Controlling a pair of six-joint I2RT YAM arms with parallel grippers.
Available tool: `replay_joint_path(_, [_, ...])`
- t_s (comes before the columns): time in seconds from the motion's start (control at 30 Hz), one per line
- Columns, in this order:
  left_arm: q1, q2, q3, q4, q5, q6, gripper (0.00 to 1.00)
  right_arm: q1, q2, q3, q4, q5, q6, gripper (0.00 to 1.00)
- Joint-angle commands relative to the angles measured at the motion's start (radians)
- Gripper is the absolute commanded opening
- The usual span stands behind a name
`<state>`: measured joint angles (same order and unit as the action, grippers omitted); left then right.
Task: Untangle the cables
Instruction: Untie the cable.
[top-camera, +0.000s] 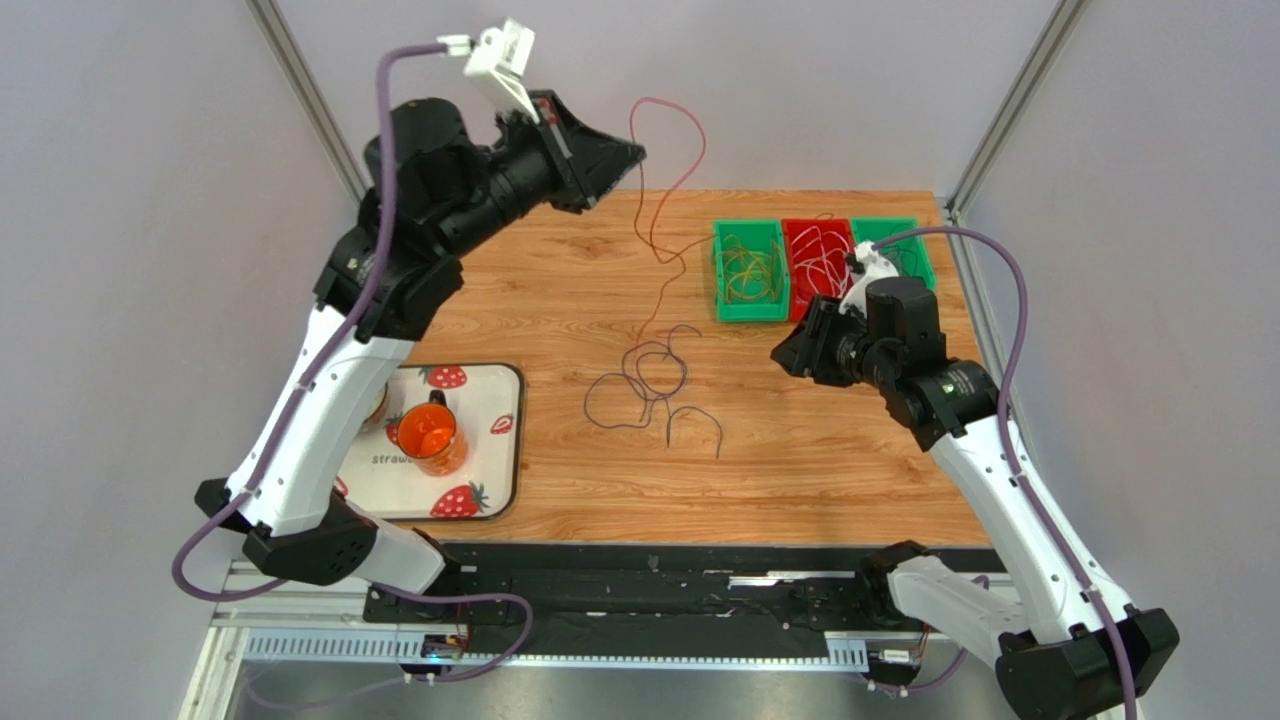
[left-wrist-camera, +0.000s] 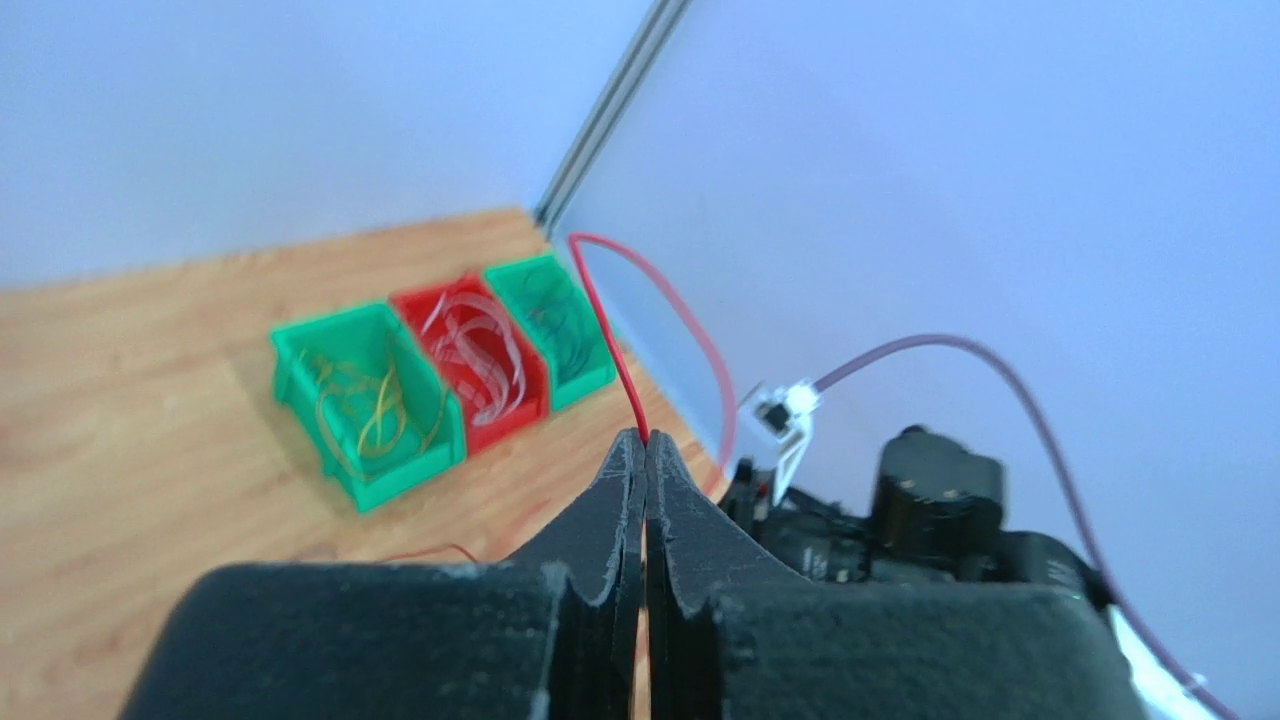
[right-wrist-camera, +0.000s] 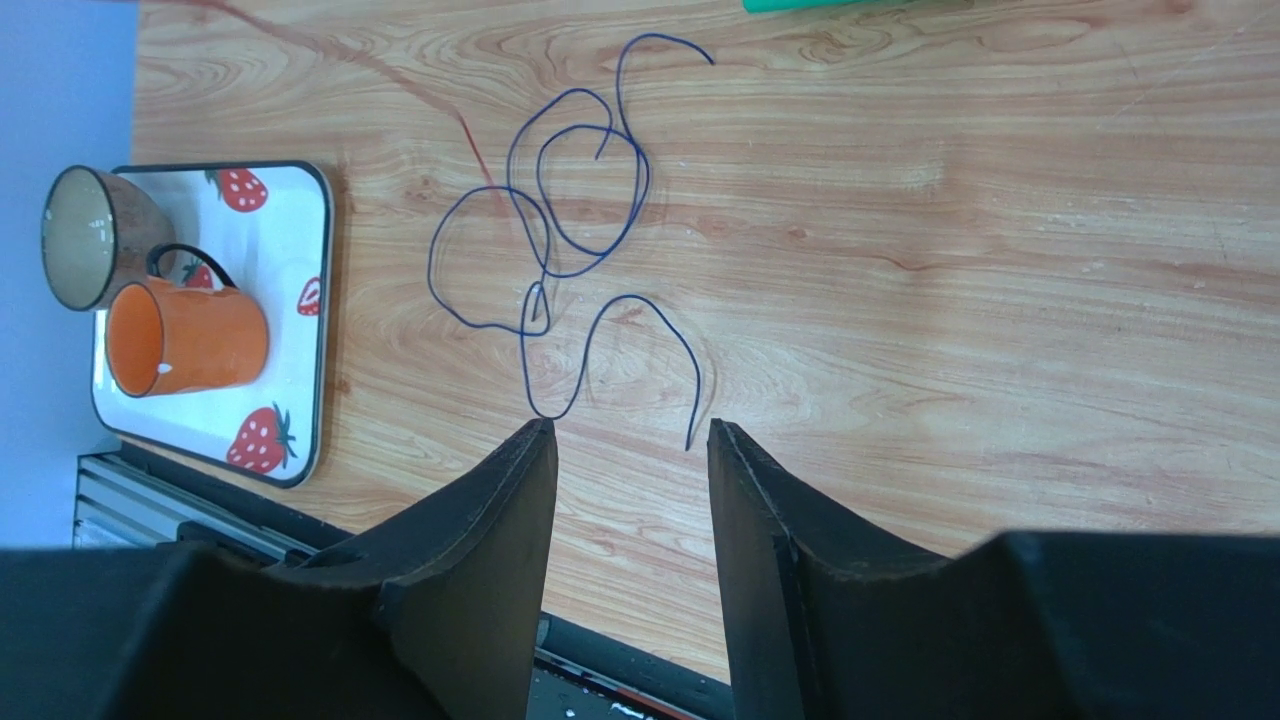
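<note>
My left gripper (top-camera: 613, 159) is raised above the far left of the table, shut on a thin red cable (top-camera: 663, 180). The wrist view shows its tips (left-wrist-camera: 646, 440) pinching the red cable (left-wrist-camera: 609, 323), which arcs upward. This cable loops high, then hangs down to the wooden table (top-camera: 842, 465) and meets a dark blue cable (top-camera: 655, 384) lying in loose loops at the table's middle. My right gripper (top-camera: 786, 354) hovers right of that tangle, open and holding nothing. In its wrist view (right-wrist-camera: 631, 435) the dark blue cable (right-wrist-camera: 573, 225) lies just beyond the fingertips.
Three small bins stand at the back right: a green bin (top-camera: 748, 273) with yellow wires, a red bin (top-camera: 819, 264) with white wires, and another green bin (top-camera: 902, 249). A strawberry tray (top-camera: 484, 495) at the left holds an orange mug (top-camera: 428, 435) and a brown cup (right-wrist-camera: 90, 237).
</note>
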<state>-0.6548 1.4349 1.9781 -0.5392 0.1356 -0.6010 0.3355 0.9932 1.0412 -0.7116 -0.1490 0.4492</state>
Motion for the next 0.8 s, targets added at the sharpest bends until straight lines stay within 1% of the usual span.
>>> replay_joint_path(0.0, [-0.003, 0.028, 0.235, -0.018, 0.088, 0.107, 0.00, 0.004, -0.047, 0.049, 0.015, -0.018, 0.017, 0.45])
replay_joint_path(0.07, [-0.003, 0.047, 0.327, -0.005, 0.105, 0.110, 0.00, 0.004, -0.067, 0.049, 0.017, -0.018, 0.019, 0.46])
replay_joint_path(0.1, [-0.003, 0.050, 0.343, 0.005, 0.130, 0.104, 0.00, 0.004, -0.073, 0.048, 0.018, -0.017, 0.022, 0.45])
replay_joint_path(0.13, [-0.003, 0.047, 0.350, 0.039, 0.145, 0.101, 0.00, 0.004, -0.079, 0.048, 0.018, -0.015, 0.020, 0.46])
replay_joint_path(0.23, [-0.003, 0.018, 0.308, 0.088, 0.179, 0.076, 0.00, 0.004, -0.100, 0.046, 0.021, -0.004, 0.020, 0.46])
replay_joint_path(0.33, [-0.003, -0.042, 0.164, 0.123, 0.171, 0.070, 0.00, 0.002, -0.120, 0.043, 0.023, 0.017, 0.013, 0.46])
replay_joint_path(0.37, [-0.003, -0.060, 0.066, 0.134, 0.164, 0.067, 0.00, 0.002, -0.125, 0.042, 0.021, 0.031, 0.008, 0.46])
replay_joint_path(0.43, [-0.002, -0.117, -0.040, 0.163, 0.141, 0.049, 0.00, 0.004, -0.131, 0.040, 0.017, 0.043, 0.002, 0.45])
replay_joint_path(0.47, [-0.003, -0.135, -0.159, 0.182, 0.136, 0.038, 0.00, 0.004, -0.133, 0.039, 0.015, 0.051, 0.002, 0.45])
replay_joint_path(0.53, [-0.003, -0.186, -0.290, 0.255, 0.140, -0.011, 0.00, 0.004, -0.136, 0.037, 0.014, 0.055, 0.000, 0.46])
replay_joint_path(0.57, [-0.002, -0.195, -0.406, 0.274, 0.145, -0.025, 0.00, 0.002, -0.137, 0.031, 0.014, 0.058, 0.002, 0.46])
replay_joint_path(0.67, [-0.002, -0.189, -0.571, 0.289, 0.142, -0.074, 0.00, 0.002, -0.143, 0.019, 0.017, 0.049, 0.008, 0.45])
replay_joint_path(0.73, [-0.003, -0.150, -0.625, 0.274, 0.147, -0.112, 0.00, 0.004, -0.145, 0.013, 0.023, 0.034, 0.008, 0.45])
replay_joint_path(0.77, [-0.003, -0.131, -0.672, 0.281, 0.191, -0.135, 0.00, 0.004, -0.145, 0.005, 0.027, 0.025, 0.005, 0.46])
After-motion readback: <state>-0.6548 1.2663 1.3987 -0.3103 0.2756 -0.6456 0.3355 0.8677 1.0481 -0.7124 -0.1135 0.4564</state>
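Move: The left gripper, with the red cable pinched in its tips, hangs high above the tangle: the blue cable lies about 52 cm below it and some 4 cm back. The left green bin stands about 15 cm ahead and 17 cm to its right, the red bin just beyond, 15 cm ahead and 28 cm right, both some 50 cm lower. From the open right gripper the blue cable is roughly 18 cm left, 3 cm ahead and 22 cm down. Shake the red cable over the blue one: keep the left fingers shut on it, whip the left gripper up another 12 cm or so while drawing it back and tipping it up about 20 degrees, then reverse and drop it fast by some 26 cm towards the blue cable, easing forward and right as the tips swing down. Raise the empty, still-open right gripper slightly, clear of the table. ##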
